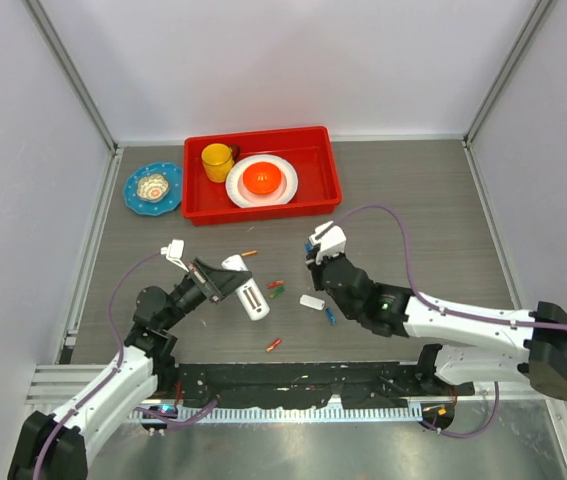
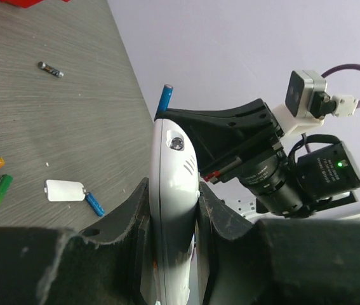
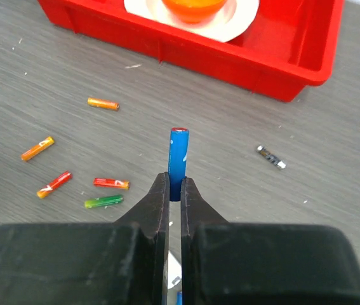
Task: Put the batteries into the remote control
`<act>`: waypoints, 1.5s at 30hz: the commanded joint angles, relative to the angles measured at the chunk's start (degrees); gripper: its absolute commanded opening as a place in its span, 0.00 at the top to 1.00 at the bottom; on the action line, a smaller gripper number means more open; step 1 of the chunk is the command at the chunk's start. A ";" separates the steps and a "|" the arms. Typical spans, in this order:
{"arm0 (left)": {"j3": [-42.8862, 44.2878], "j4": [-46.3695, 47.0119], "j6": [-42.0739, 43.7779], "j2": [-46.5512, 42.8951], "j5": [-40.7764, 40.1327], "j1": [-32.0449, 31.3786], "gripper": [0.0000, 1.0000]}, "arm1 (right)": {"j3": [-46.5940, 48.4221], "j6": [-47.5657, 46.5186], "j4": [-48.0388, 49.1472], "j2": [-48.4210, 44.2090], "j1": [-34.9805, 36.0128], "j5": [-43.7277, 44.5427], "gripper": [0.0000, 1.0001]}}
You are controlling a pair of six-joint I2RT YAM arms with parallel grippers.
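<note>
My left gripper (image 1: 221, 283) is shut on the white remote control (image 1: 253, 303), which stands on edge between the jaws (image 2: 174, 187) in the left wrist view. My right gripper (image 1: 315, 258) is shut on a blue battery (image 3: 178, 159) that sticks out past its fingertips (image 3: 174, 190). The same battery (image 2: 166, 95) shows just beyond the remote's far end. The white back cover (image 1: 312, 301) lies on the table with another blue battery (image 1: 330, 316) beside it. Loose batteries lie around: red (image 1: 275, 285), green (image 1: 277, 292), orange (image 1: 249, 254) and an orange-red one (image 1: 274, 345).
A red tray (image 1: 333, 170) at the back holds a yellow cup (image 1: 217, 160) and a white plate (image 1: 283, 187) with an orange bowl (image 1: 262, 179). A blue dish (image 1: 135, 193) sits to its left. A small dark battery lies on the grey table.
</note>
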 commanded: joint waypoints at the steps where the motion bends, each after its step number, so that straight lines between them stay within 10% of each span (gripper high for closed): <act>1: -1.97 3.42 1.16 1.70 -0.71 0.11 1.00 | 6.38 16.79 -19.64 4.77 -0.11 1.05 0.99; 13: -2.06 3.87 0.46 2.23 -1.15 0.11 1.00 | 17.81 22.70 -35.99 17.07 -10.74 -18.11 0.99; 26: -2.15 3.86 0.64 2.67 -1.06 -0.42 1.00 | 17.55 19.62 -38.63 25.86 -15.66 -18.02 0.99; 45: -2.41 -2.82 2.04 -3.39 -1.50 -0.51 1.00 | 17.99 18.21 -38.45 30.53 -18.57 -21.46 0.69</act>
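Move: The blue battery in the right hand's fingers is bound for a bare patch of table about 6 cm to that hand's right, level with it fore and aft and some 17 cm below. At table height, the white cover lies roughly 4 cm back and 1 cm to the hand's right, the second blue battery 8 cm back and 6 cm right, the black battery 11 cm ahead and 7 cm right. From the left hand the patch is about 5 cm ahead, 20 cm right and 20 cm below. The blue battery, already pinched in the right fingers, is carried about 16 cm down and some 6 cm to the right onto the bare table just ahead and to the right of the white cover, while the hand tips roughly 45 degrees to point steeply down and turns slightly clockwise. There the hand stops and opens its fingers moderately, letting go and staying around the battery. ##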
